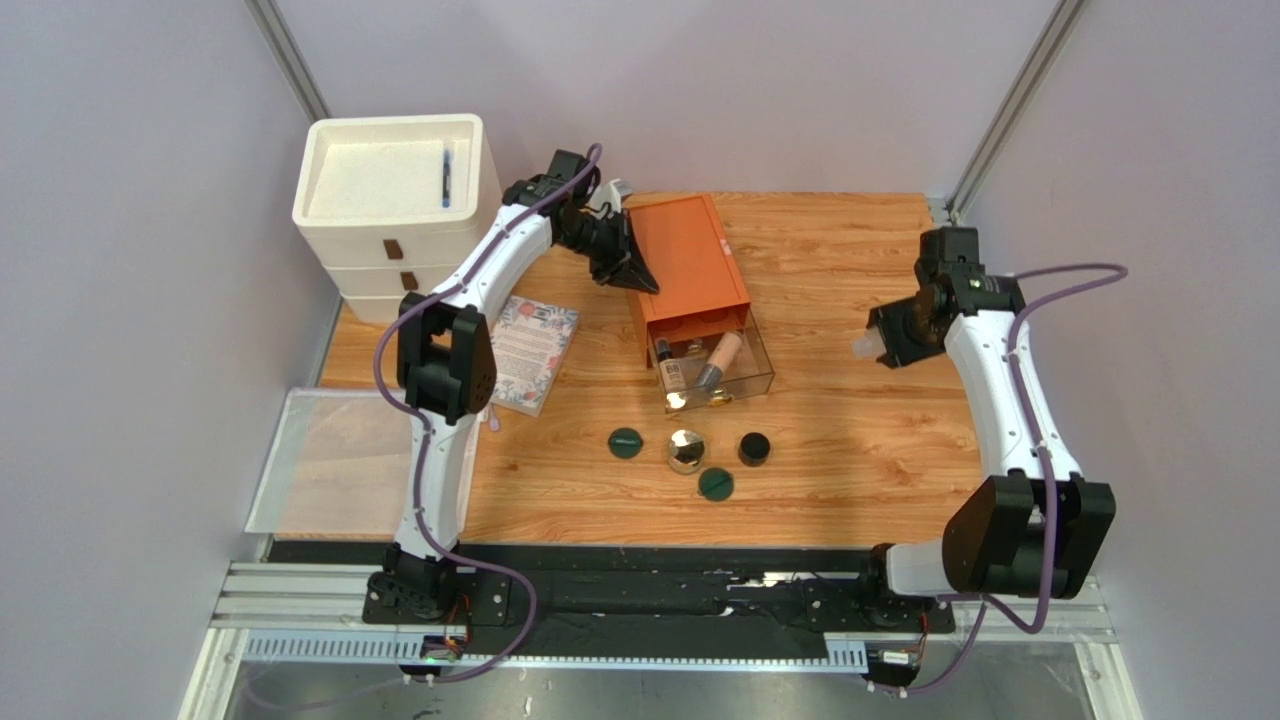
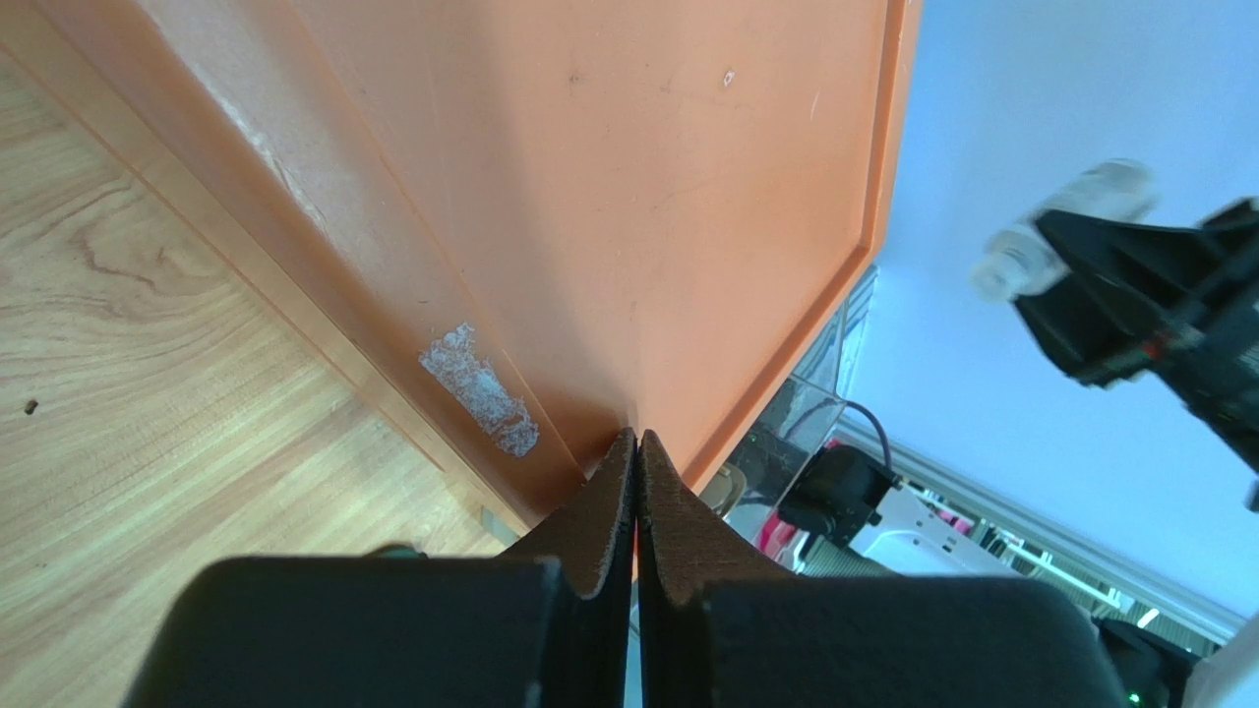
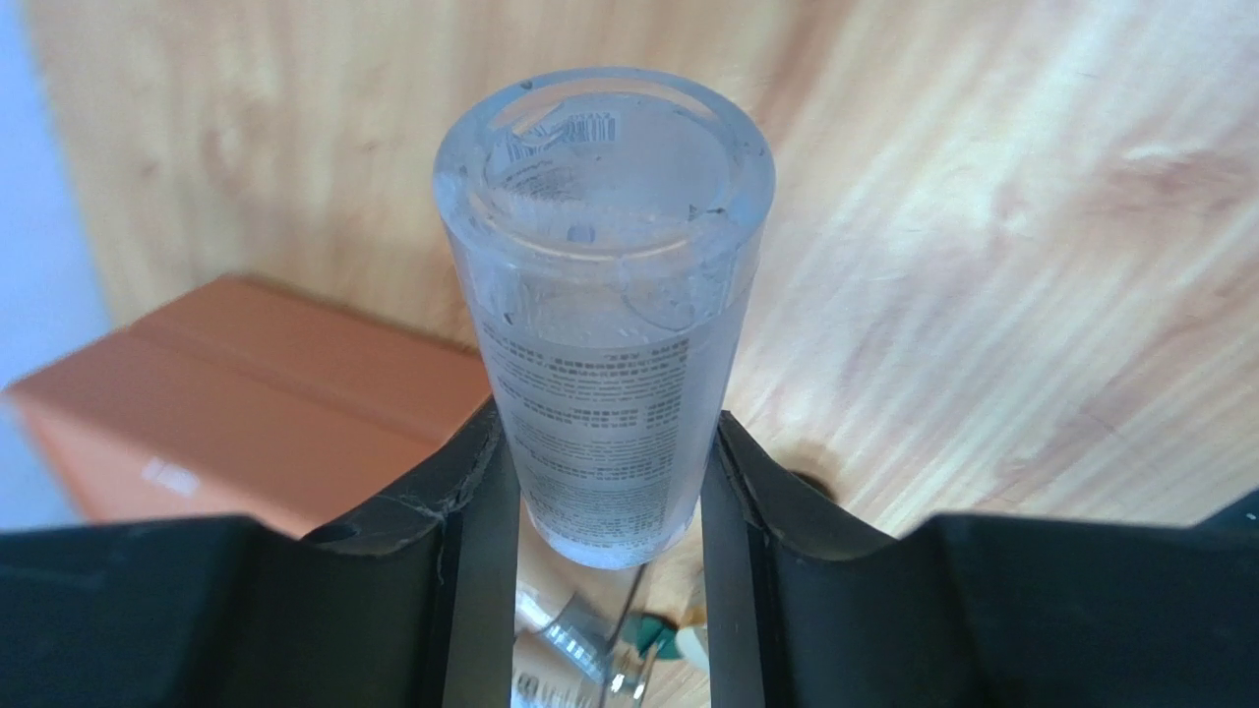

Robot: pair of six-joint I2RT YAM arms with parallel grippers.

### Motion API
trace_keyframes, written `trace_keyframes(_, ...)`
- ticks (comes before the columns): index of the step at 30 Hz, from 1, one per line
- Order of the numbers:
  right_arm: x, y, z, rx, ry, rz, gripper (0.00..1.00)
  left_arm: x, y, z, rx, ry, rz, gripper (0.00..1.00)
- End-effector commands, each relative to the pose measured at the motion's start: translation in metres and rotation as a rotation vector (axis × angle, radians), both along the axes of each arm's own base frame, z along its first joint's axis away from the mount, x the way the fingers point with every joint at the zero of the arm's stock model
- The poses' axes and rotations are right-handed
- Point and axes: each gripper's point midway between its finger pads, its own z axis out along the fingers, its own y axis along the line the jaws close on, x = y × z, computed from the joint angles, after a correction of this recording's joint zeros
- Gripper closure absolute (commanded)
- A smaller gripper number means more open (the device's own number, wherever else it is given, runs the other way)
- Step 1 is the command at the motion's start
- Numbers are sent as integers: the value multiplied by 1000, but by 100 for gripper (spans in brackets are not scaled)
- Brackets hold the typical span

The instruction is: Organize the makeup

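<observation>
My right gripper [image 3: 609, 487] is shut on the clear bottle [image 3: 606, 295], held above the table's right side [image 1: 869, 345]. My left gripper [image 2: 637, 443] is shut with nothing in it, its tips resting against the orange-brown drawer box [image 2: 621, 192] at the box's left edge [image 1: 624, 270]. The box's clear drawer [image 1: 759, 375] stands pulled out, with a beige tube [image 1: 721, 360] lying inside. On the table in front of it lie two dark green compacts [image 1: 625, 443] [image 1: 715, 485], a gold-rimmed compact [image 1: 687, 449] and a black round jar [image 1: 754, 447].
A floral notebook [image 1: 529, 353] lies left of the drawer box. A white stacked drawer unit [image 1: 394, 203] stands at the back left. A clear tray [image 1: 323, 458] sits at the table's left edge. Grey walls close in both sides.
</observation>
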Motion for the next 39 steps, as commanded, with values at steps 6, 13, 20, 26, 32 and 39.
trace_keyframes(6, 45, 106, 72, -77, -163, 407, 100, 7, 8, -18, 61, 8, 20, 100)
trace_keyframes(13, 43, 191, 48, 52, -139, 580, 100, 11, 8, -15, 58, 5, 30, 100)
trace_keyframes(20, 27, 243, 21, 184, -52, 697, 100, 12, 9, -15, 68, 8, 38, 100)
trace_keyframes(26, 14, 266, 0, 289, 8, 733, 99, 16, 10, -16, 70, 9, 45, 100)
trace_keyframes(32, 8, 278, -9, 362, 49, 759, 58, 18, 12, -15, 70, 12, 52, 100)
trace_keyframes(39, 25, 271, 15, 282, 1, 772, 36, 20, 16, -14, 72, 11, 56, 100)
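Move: The right gripper holds the clear bottle; the open upper drawer of the orange box lies about 25 cm to its left, level with it fore and aft and some 7 cm below. In the drawer the concealer tube is about 24 cm left and the foundation bottle about 31 cm left, both level fore and aft. The black jar on the table is roughly 19 cm left and 8 cm back. From the left gripper the drawer is about 7 cm back and 9 cm right. Swing the right gripper with the clear bottle some 26 cm left to the open drawer, arching forward and up about 7 cm on the way, then drawing back and sinking some 9 cm while it turns about 40 degrees counter-clockwise. Ease to a stop over the drawer and open the fingers to let go of the bottle. Keep the shut left fingertips resting on the orange box's top. ##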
